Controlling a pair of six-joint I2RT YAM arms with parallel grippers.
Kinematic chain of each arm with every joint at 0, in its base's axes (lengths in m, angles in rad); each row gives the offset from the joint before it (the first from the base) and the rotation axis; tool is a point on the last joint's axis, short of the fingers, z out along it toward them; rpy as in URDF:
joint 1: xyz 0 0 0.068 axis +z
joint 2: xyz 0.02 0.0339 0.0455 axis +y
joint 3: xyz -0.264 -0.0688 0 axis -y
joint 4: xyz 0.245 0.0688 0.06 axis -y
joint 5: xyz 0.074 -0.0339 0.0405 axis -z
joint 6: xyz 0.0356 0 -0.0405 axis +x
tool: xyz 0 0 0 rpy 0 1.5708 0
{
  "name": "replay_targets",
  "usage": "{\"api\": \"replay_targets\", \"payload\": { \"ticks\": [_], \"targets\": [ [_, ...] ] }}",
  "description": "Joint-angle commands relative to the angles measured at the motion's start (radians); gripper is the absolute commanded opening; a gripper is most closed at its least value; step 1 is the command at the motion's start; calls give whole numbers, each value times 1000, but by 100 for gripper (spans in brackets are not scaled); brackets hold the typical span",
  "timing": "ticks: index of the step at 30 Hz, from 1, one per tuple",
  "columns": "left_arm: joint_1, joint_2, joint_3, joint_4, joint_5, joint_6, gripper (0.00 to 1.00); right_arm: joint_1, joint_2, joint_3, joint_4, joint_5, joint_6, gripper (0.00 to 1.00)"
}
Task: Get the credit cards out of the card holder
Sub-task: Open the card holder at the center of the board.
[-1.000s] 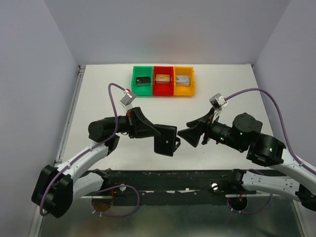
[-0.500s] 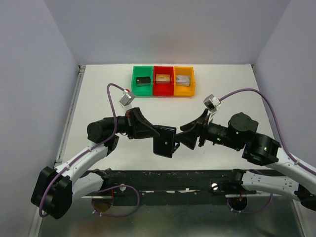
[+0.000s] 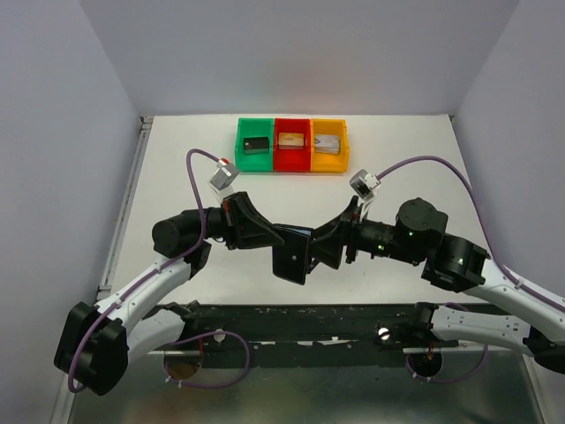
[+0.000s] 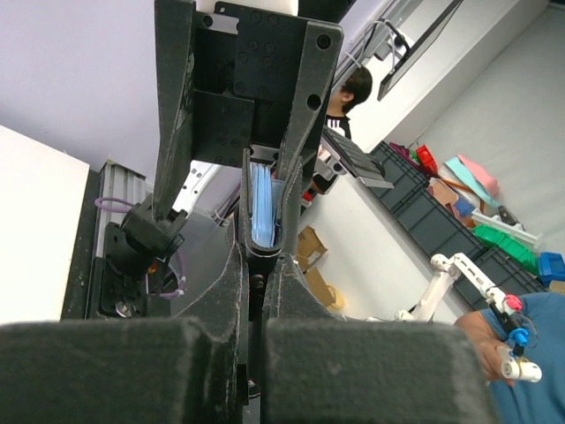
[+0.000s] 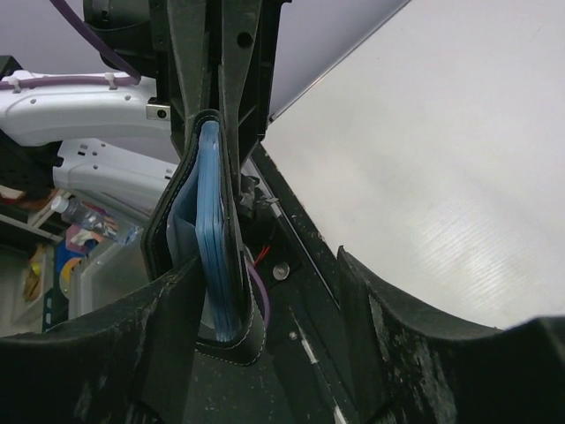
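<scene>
The card holder, a black bifold wallet, hangs in the air above the table's near edge. My left gripper is shut on its left edge. In the left wrist view it shows edge-on, pinched between the pads. My right gripper is open, with its fingers on either side of the wallet's right end. In the right wrist view the wallet stands close to the left finger, with a wide gap to the other finger. Only blue-grey layers show inside it; the credit cards are hidden.
At the back of the white table stand a green bin, a red bin and a yellow bin, each with a small block in it. Grey walls close in both sides. A black rail runs along the near edge.
My right gripper has moved left, from beside the card holder to straddling its right end, and its jaws have narrowed a little. The left arm with the holder has shifted slightly left.
</scene>
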Motion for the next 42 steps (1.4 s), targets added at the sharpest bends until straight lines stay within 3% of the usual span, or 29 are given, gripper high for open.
{"api": "replay_targets", "payload": {
  "ticks": [1,9,15,19,22,23,24,28,31,37,40,42],
  "targets": [
    [1,-21,35,295,-26,3,0,-1,33,-20,28,-67,19,67],
    [1,-27,23,295,-68,31,0,0,89,-25,84,-105,63,64],
    [2,-34,9,295,-73,38,1,0,106,-25,93,-106,73,50],
    [2,-38,1,295,-69,43,11,-1,87,-26,84,-90,67,35],
    [10,-37,-2,279,-59,51,25,-1,67,-22,48,-73,53,25],
    [14,-40,-3,262,-59,58,35,-1,61,-17,33,-67,45,22],
    [22,-44,-9,239,-59,72,52,-4,50,-12,10,-58,37,19],
    [97,-101,-89,49,-139,170,68,-3,18,6,-71,-6,10,0],
    [151,-171,-125,-213,-217,291,99,-3,6,29,-143,57,-12,0],
    [160,-280,55,-1014,-381,633,99,-4,89,142,-414,314,-12,0],
    [160,-294,23,-1039,-459,609,99,-3,141,173,-467,397,7,0],
    [159,-287,-73,-874,-472,491,99,-3,185,199,-502,424,25,0]
  ]
}}
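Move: The card holder, cards inside, is already pinched by the left fingers along its left part, and its middle lies about 3 cm to the right of the left hand, 3 cm back and 1 cm lower. From the open right hand, pointing left at it, the holder's middle lies about 4 cm to the left, 1 cm back and 1 cm lower. Both hands are high over the board with nothing else near. The card holder changes hands: the right hand slides some 3 cm left over its free side and shuts its fingers on it, while the left keeps hold, then opens wide and leaves about 9 cm forward and slightly left, swinging counter-clockwise. Right then draws the holder about 6 cm right, down and forward, its fingertips tipping down and turning clockwise. ##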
